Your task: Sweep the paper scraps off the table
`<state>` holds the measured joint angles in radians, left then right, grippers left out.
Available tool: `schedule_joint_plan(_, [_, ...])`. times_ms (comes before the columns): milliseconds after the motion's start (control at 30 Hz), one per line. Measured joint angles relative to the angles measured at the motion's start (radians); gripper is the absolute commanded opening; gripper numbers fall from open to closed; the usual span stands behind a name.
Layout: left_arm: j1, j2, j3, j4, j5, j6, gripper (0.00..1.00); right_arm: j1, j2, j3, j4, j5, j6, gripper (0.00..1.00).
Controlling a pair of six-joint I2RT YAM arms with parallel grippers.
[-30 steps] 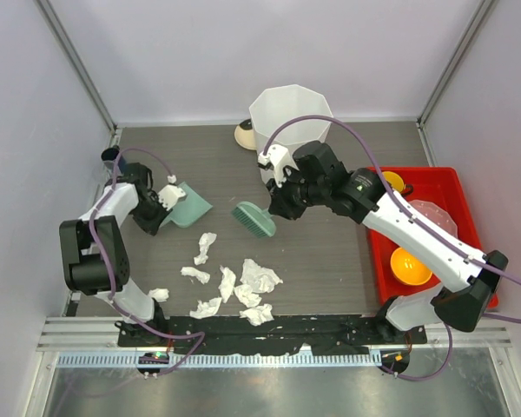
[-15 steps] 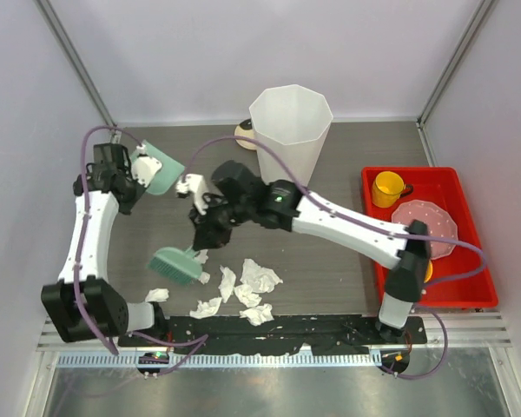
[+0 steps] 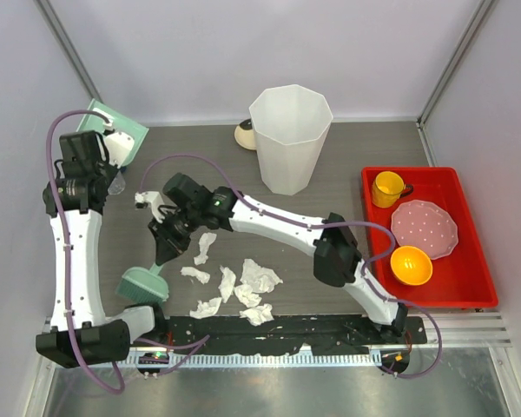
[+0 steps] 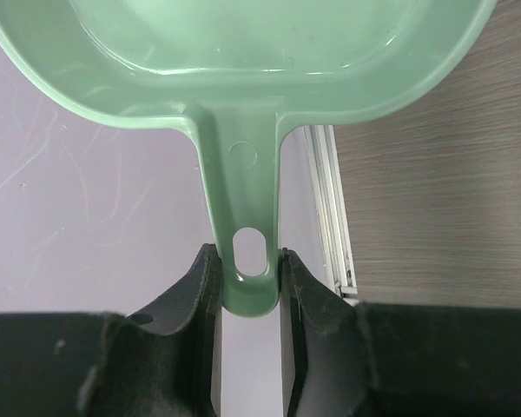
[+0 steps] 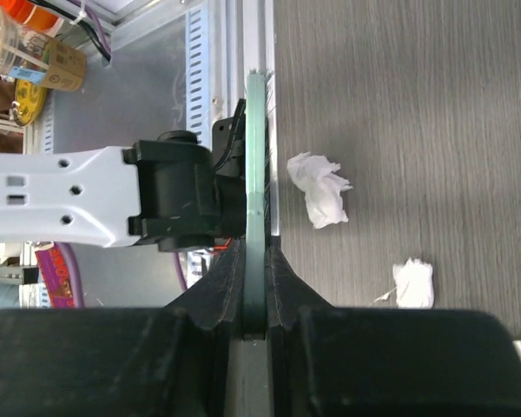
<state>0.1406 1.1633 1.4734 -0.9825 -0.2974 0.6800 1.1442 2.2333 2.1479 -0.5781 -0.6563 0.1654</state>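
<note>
Several crumpled white paper scraps (image 3: 259,278) lie in a loose cluster on the dark wood-grain table (image 3: 365,148), near its front edge. My right gripper (image 3: 167,243) reaches far left and is shut on the handle of a green brush (image 3: 141,283), whose head sits left of the scraps. In the right wrist view the brush (image 5: 257,174) is edge-on between my fingers (image 5: 257,287), with two scraps (image 5: 321,189) to its right. My left gripper (image 3: 104,146) is raised at the back left, shut on the handle of a green dustpan (image 3: 113,129). The pan (image 4: 243,52) fills the left wrist view above the gripper (image 4: 250,278).
A tall white faceted bin (image 3: 290,135) stands at the back centre, with a small beige object (image 3: 243,133) behind it. A red tray (image 3: 469,291) at the right holds a yellow cup (image 3: 387,187), a pink plate (image 3: 425,228) and an orange bowl (image 3: 411,265). A metal rail (image 3: 269,334) runs along the front.
My right arm has swung the brush from the table's middle to the front left, past the scraps. My left arm has lifted the dustpan off the table, up toward the back-left corner.
</note>
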Motion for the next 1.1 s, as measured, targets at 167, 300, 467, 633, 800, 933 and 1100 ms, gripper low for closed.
schedule_joint_plan(167, [0.0, 0.0, 0.002, -0.031, -0.005, 0.002, 0.0, -0.015, 0.106, 0.1, -0.017, 0.017, 0.008, 0.01])
schedule_joint_plan(300, [0.0, 0.0, -0.005, -0.036, -0.012, 0.008, 0.0, -0.056, 0.122, 0.09, -0.067, 0.093, -0.003, 0.01])
schedule_joint_plan(467, [0.0, 0.0, -0.022, -0.048, -0.013, 0.009, 0.0, -0.156, 0.074, -0.001, -0.077, 0.167, -0.016, 0.01])
schedule_joint_plan(633, [0.0, 0.0, -0.035, -0.05, 0.003, 0.016, 0.0, -0.242, -0.017, -0.084, -0.115, 0.243, -0.046, 0.01])
schedule_joint_plan(800, [0.0, 0.0, -0.095, -0.051, 0.029, 0.03, 0.0, -0.253, -0.116, -0.089, -0.162, 0.279, -0.113, 0.01])
schedule_joint_plan(933, [0.0, 0.009, -0.17, -0.045, 0.036, 0.035, 0.0, -0.207, -0.206, -0.089, -0.179, 0.269, -0.176, 0.01])
schedule_joint_plan(1100, [0.0, 0.03, -0.235, -0.029, 0.028, 0.035, 0.0, -0.088, -0.36, -0.132, -0.202, 0.208, -0.273, 0.01])
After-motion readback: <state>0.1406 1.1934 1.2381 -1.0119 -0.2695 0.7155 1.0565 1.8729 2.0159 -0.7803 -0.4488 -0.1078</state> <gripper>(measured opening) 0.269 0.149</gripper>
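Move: The brush held in the right hand is going for the paper scrap nearest the left arm's foot, about 7 cm left of that hand, 5 cm back and 18 cm below. At that same depth, a second scrap lies level ahead and 2 cm right, a third 7 cm ahead and 6 cm right, and a fourth 9 cm back and 6 cm right. From the left hand, the scrap aimed at is some 19 cm back, 10 cm right and 30 cm below. Over the near-left scrap the brush dips about 6 cm, then the right hand swings it some 16 cm forward and 10 cm right through the scraps, turning clockwise about 25 degrees, before lifting and drawing back with that turn mostly undone. The grip stays shut. The left hand, keeping the dustpan, sinks about 10 cm, mostly late, tipping it down. ##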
